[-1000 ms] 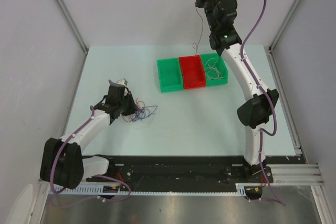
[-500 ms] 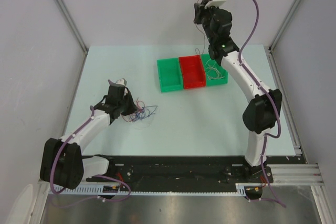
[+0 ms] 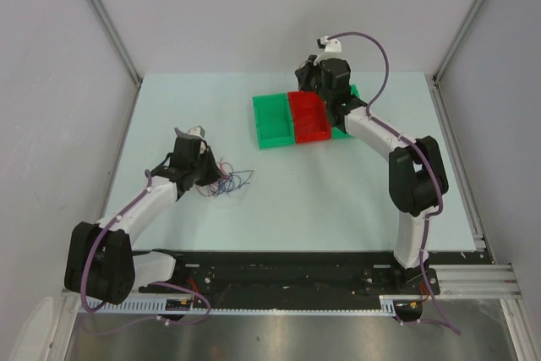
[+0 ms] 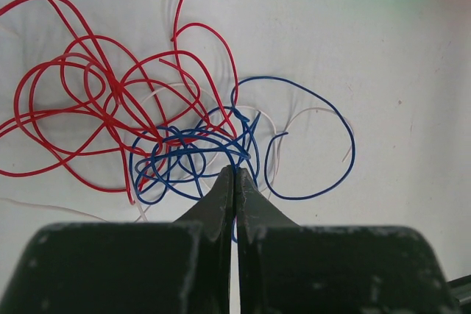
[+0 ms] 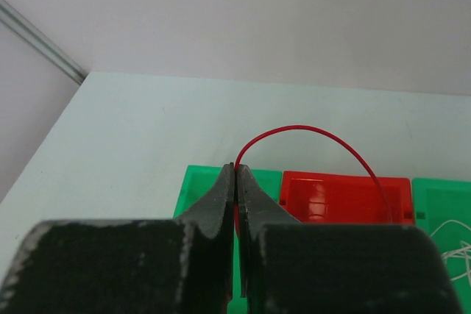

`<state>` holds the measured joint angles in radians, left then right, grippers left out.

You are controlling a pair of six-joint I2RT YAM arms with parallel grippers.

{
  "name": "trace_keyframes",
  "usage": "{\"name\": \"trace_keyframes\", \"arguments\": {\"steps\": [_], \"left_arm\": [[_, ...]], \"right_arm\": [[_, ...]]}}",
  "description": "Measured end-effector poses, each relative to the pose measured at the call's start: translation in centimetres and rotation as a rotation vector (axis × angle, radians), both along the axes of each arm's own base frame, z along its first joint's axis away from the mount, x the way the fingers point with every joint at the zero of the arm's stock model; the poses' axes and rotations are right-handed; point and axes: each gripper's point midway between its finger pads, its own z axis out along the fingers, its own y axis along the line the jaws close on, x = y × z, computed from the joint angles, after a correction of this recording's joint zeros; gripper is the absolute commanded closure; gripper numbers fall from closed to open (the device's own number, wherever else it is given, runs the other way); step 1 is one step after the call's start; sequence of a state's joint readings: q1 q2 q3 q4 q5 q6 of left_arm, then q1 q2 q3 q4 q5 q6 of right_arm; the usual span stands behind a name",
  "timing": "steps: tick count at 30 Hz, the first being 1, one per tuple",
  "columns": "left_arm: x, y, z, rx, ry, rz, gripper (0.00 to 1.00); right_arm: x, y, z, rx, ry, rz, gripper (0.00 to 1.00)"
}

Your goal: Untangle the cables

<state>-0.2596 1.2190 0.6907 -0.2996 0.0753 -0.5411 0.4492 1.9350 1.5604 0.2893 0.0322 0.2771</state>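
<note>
A tangle of thin cables [image 3: 230,182] lies on the table at the left. In the left wrist view it shows as red loops [image 4: 96,101], blue loops [image 4: 199,152] and a few whitish strands [image 4: 276,137]. My left gripper [image 3: 211,177] sits at the tangle's near edge. Its jaws [image 4: 235,170] are shut, with a blue strand running between them. My right gripper [image 3: 303,73] hangs low over the bins. It is shut [image 5: 234,168] on one red cable [image 5: 309,129], which arcs to the right over the red bin [image 5: 346,196].
Three bins stand in a row at the back: a green one [image 3: 272,120], the red one [image 3: 309,116] and a second green one [image 3: 353,124] partly under the right arm. The latter holds whitish wires [image 5: 452,244]. Walls close in both sides.
My right arm has come down from high above the table to just over the bins, carrying the red cable. The left arm and the tangle have not moved.
</note>
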Motion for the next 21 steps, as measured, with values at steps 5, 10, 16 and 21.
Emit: {"name": "trace_keyframes", "arguments": {"steps": [5,10,16,21], "left_arm": [[-0.1,-0.2,0.0,-0.011,0.003,-0.011,1.00],[-0.2,-0.5,0.2,-0.024,0.004,-0.022,0.99],[-0.2,-0.6,0.6,-0.031,-0.009,-0.026,1.00],[-0.2,-0.6,0.6,-0.031,-0.009,-0.026,1.00]], "right_arm": [[0.3,0.5,-2.5,0.038,0.063,0.001,1.00],[0.5,0.1,-7.2,0.033,0.159,-0.030,1.00],[0.3,0.2,-12.1,0.012,0.268,-0.040,0.91],[-0.1,-0.3,-14.2,-0.005,0.336,-0.061,0.62]]}}
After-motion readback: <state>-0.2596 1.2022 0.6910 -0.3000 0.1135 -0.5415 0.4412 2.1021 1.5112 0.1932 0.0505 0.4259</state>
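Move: The right hand holds the red cable high over the bins. The red bin's middle lies about 5 cm ahead, 4 cm to its right and 24 cm below. At much the same depth, the left green bin is some 6 cm to the hand's left and the right green bin about 14 cm to its right. From the left hand, the red bin lies roughly 30 cm ahead and 25 cm to the right. The right hand sinks about 14 cm towards the red bin, tips down some 20 degrees and starts opening. ##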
